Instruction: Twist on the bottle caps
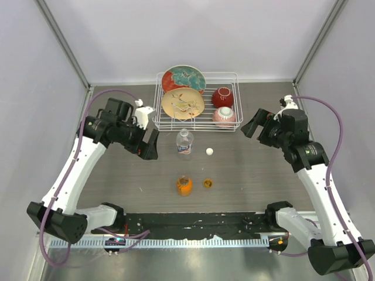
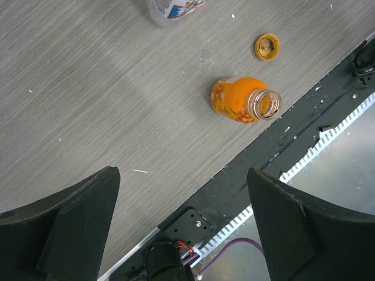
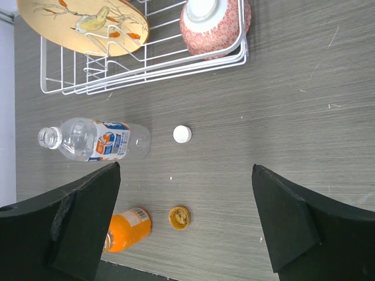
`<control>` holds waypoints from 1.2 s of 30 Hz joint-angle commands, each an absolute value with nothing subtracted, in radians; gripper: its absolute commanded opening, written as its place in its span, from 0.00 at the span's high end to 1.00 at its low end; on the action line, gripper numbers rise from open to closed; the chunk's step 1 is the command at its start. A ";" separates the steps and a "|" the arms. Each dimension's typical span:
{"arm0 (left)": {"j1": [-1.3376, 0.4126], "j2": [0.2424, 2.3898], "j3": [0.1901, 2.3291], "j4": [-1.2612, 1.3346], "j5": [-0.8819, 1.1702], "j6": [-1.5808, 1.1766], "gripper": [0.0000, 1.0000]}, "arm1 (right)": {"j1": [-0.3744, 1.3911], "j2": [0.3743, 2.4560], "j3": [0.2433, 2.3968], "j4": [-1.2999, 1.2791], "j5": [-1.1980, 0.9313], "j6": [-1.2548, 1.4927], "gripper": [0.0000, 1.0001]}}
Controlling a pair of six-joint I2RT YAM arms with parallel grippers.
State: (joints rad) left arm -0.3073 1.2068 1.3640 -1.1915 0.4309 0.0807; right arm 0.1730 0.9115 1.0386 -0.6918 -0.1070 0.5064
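A clear water bottle (image 1: 184,142) with a white-blue label stands uncapped mid-table; it also shows in the right wrist view (image 3: 88,139). The white cap (image 1: 209,151) lies to its right, seen too in the right wrist view (image 3: 182,134). A squat orange bottle (image 1: 184,185) stands open nearer the arms, also in the left wrist view (image 2: 243,100) and the right wrist view (image 3: 126,229). The orange cap (image 1: 207,183) lies upside down beside it (image 2: 266,46) (image 3: 180,217). My left gripper (image 1: 150,146) is open and empty left of the water bottle. My right gripper (image 1: 253,126) is open and empty at the right.
A white wire dish rack (image 1: 233,79) stands at the back with two decorated plates (image 1: 183,102) and two bowls, one red (image 1: 222,96), one pink (image 1: 224,116). A black mounting rail (image 1: 193,221) runs along the near edge.
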 commanded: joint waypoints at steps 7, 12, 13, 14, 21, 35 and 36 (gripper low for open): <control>-0.530 1.319 1.629 -1.210 0.305 0.104 0.07 | 0.172 0.850 1.207 -0.755 -0.087 0.502 0.02; -0.712 1.495 1.837 -1.275 0.262 0.133 0.09 | 0.172 0.836 1.291 -0.810 -0.022 0.526 0.09; -0.735 1.549 1.879 -1.272 0.250 0.136 0.09 | 0.172 0.822 1.316 -0.831 -0.008 0.528 0.09; -0.783 1.571 1.894 -1.269 0.241 0.147 0.10 | 0.172 0.813 1.328 -0.842 0.041 0.531 0.10; -0.926 1.730 1.947 -1.192 0.238 0.135 0.18 | 0.172 0.716 1.413 -0.951 0.170 0.551 0.17; -1.029 1.885 1.599 -0.850 0.212 0.064 0.57 | 0.170 0.681 1.459 -1.017 0.255 0.572 0.34; -1.034 1.888 1.560 -0.815 0.192 0.064 0.57 | 0.173 0.678 1.450 -1.016 0.255 0.571 0.35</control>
State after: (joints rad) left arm -1.0164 1.8782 1.6390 -0.9562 0.2272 0.0841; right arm 0.1730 0.6849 1.4616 -1.0199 0.2264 0.5598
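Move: The orange cap, open side up, lies about 24 cm to the left hand's right, some 2 cm nearer the base and 20 cm below it. The orange bottle stands roughly 9 cm left of this cap; the white cap lies about 13 cm beyond it, with the clear bottle some 8 cm left of the white cap. From the right hand, the orange cap is around 14 cm left, 9 cm back and 21 cm below. The orange cap is what the left hand closes in on: it swings about 22 cm right, first rising 6 cm over the gap between the bottles, then dropping steeply to finish some 11 cm lower than it began. Its wrist turns about 35 degrees clockwise, fingers pointing more downward and narrowing to about half open. The right hand clears out empty, up 15 cm, back and to the right, tipping up and partly closing. ##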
